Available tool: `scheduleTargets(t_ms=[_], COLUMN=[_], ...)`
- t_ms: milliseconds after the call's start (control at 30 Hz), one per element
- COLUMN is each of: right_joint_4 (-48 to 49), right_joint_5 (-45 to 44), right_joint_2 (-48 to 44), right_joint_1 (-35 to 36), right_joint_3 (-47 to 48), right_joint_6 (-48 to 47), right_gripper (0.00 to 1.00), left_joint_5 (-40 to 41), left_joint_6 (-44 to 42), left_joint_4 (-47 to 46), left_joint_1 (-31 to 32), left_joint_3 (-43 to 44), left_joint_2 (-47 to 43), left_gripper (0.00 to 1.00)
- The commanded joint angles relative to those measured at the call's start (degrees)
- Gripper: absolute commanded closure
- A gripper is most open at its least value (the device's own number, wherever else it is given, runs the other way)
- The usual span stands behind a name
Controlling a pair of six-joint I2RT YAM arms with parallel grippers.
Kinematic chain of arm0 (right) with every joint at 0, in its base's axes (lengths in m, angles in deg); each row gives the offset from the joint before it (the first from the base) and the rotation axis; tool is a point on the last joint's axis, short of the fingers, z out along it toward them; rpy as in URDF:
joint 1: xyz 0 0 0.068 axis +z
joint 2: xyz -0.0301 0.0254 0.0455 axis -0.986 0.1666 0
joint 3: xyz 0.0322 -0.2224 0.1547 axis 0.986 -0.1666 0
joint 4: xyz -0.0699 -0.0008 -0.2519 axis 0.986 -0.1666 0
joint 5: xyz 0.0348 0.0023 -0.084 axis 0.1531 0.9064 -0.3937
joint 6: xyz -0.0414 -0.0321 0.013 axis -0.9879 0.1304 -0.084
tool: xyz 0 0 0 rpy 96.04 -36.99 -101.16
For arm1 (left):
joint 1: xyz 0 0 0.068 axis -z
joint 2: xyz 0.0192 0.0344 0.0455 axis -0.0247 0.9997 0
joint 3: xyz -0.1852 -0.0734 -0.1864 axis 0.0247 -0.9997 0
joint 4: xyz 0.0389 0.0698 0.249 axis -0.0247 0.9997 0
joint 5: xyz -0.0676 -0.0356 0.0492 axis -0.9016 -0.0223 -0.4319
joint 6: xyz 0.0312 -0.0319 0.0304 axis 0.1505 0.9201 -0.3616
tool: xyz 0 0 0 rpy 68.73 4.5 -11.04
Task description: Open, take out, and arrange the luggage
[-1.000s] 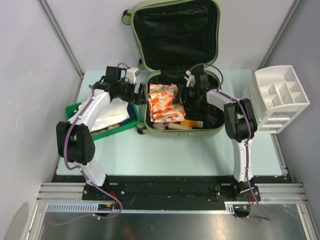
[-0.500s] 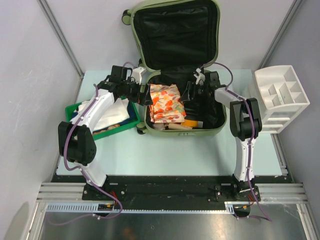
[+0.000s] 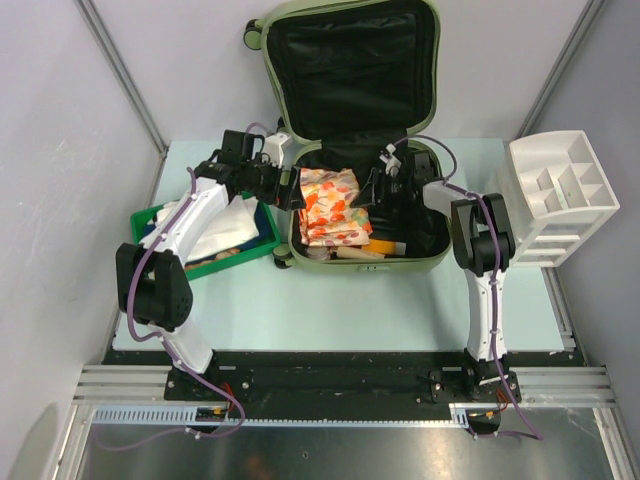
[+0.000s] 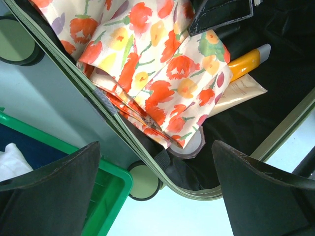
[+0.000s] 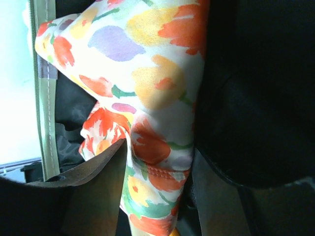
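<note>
The luggage (image 3: 432,120), a pale olive-green suitcase, lies open on the table with its black-lined lid standing up at the back. A folded floral cloth (image 3: 325,205) fills the left half of its lower shell. My right gripper (image 3: 370,195) is at the cloth's right edge. In the right wrist view a fold of the floral cloth (image 5: 147,73) fills the gap in my right gripper (image 5: 157,196), with both fingers against it. My left gripper (image 3: 290,195) hangs wide open over the luggage's left rim. The left wrist view shows the left gripper (image 4: 157,196) holding nothing, above the floral cloth (image 4: 162,64) and the rim (image 4: 280,128).
An orange tube (image 4: 243,64) and a cream tube (image 4: 238,93) lie under the cloth's near end. A green tray (image 3: 150,218) holding white cloth (image 3: 225,225) sits left of the suitcase, close to a wheel (image 4: 143,182). A white compartmented organizer (image 3: 560,195) stands at the right.
The left arm barely moved and stayed at the suitcase's left rim. The right gripper lifted, then came back down at the cloth's right edge, and its jaws narrowed onto the fabric.
</note>
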Motion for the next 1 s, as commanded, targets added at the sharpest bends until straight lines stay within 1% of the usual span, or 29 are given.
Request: scheduleTargets(t_ms=[0, 67, 167, 300, 367, 467, 500, 533, 567, 633, 700, 733, 800, 967], right_joint_4=[6.21, 10.5, 14.55, 15.71, 15.18, 14.04, 13.17, 10.72, 9.22, 7.1, 7.01, 4.22, 3.49, 3.32], right_joint_5=[6.57, 7.54, 9.04, 7.38, 6.41, 5.18, 4.74, 4.21, 3.6, 1.67, -0.26, -1.06, -2.73, -4.31], right_joint_2=[2.52, 3.39, 4.01, 5.42, 6.12, 5.16, 4.46, 2.71, 1.74, -1.5, -3.71, -4.59, -7.14, -10.3], right_joint_1=[2.34, 3.22, 4.36, 5.5, 5.77, 5.51, 5.25, 4.98, 4.63, 3.66, 2.79, 2.78, 2.61, 3.13], right_joint_3=[0.74, 0.92, 0.92, 1.27, 1.79, 2.41, 2.76, 3.55, 4.08, 4.69, 5.31, 6.36, 7.15, 9.52], right_joint_6=[8.44, 11.42, 14.51, 15.4, 15.48, 14.61, 13.73, 11.29, 10.05, 7.67, 6.7, 6.09, 5.03, 7.66], right_gripper=[0.44, 0.45, 0.49, 0.48, 0.5, 0.73, 0.9, 0.98, 1.0, 1.0, 1.0, 1.0, 1.0, 1.0], left_joint_5=[-0.78, -0.6, -0.08, 0.45, 0.36, 0.1, 0.01, -0.07, -0.34, -0.69, -1.04, -2.09, -3.15, -3.42], left_joint_6=[-2.41, -2.5, -3.03, -3.2, -3.2, -3.55, -3.81, -3.9, -4.08, -3.82, -3.21, -2.68, -1.45, -1.71], left_joint_4=[-0.02, -0.02, 0.24, 0.41, 0.33, 0.59, 0.59, 0.85, 0.94, 0.94, 1.12, 1.03, 1.21, 1.21], left_joint_1=[-0.02, -0.02, -0.02, -0.02, -0.02, -0.1, -0.19, -0.37, -0.63, -1.07, -2.65, -3.52, -6.25, -11.17], left_joint_3=[1.18, 0.56, -0.49, -1.2, -1.2, -0.59, -0.41, 0.03, 0.29, 0.82, 1.08, 1.35, 1.44, -0.05], left_joint_2=[-1.49, -1.75, -2.02, -2.28, -2.28, -2.46, -2.63, -2.63, -2.81, -3.42, -3.69, -3.95, -4.22, -6.58], left_gripper=[0.0, 0.0, 0.0, 0.0, 0.0, 0.0, 0.0, 0.0, 0.0, 0.0, 0.0, 0.0, 0.0, 0.0])
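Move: The floral cloth's middle is about 6 cm to my right hand's left and 3 cm back, roughly a centimetre lower; its right edge is already between the half-open fingers. In the case's near end, some 3 cm below this hand, the orange tube lies 13 cm back and 5 cm right, the beige tube 14 cm back and 1 cm left, the round jar 14 cm back and 9 cm left. From my left hand the cloth is about 10 cm right, 2 cm back and 12 cm below. My right hand slides about 4.5 cm left, farther over the cloth's right edge with a slight roll, sinks a little and closes its fingers, pinching the fabric. I then raise it some 6 cm, easing slightly right and forward, grip kept. My left hand, still wide open, finally shifts about 5 cm left, away from the cloth towards the green tray. ##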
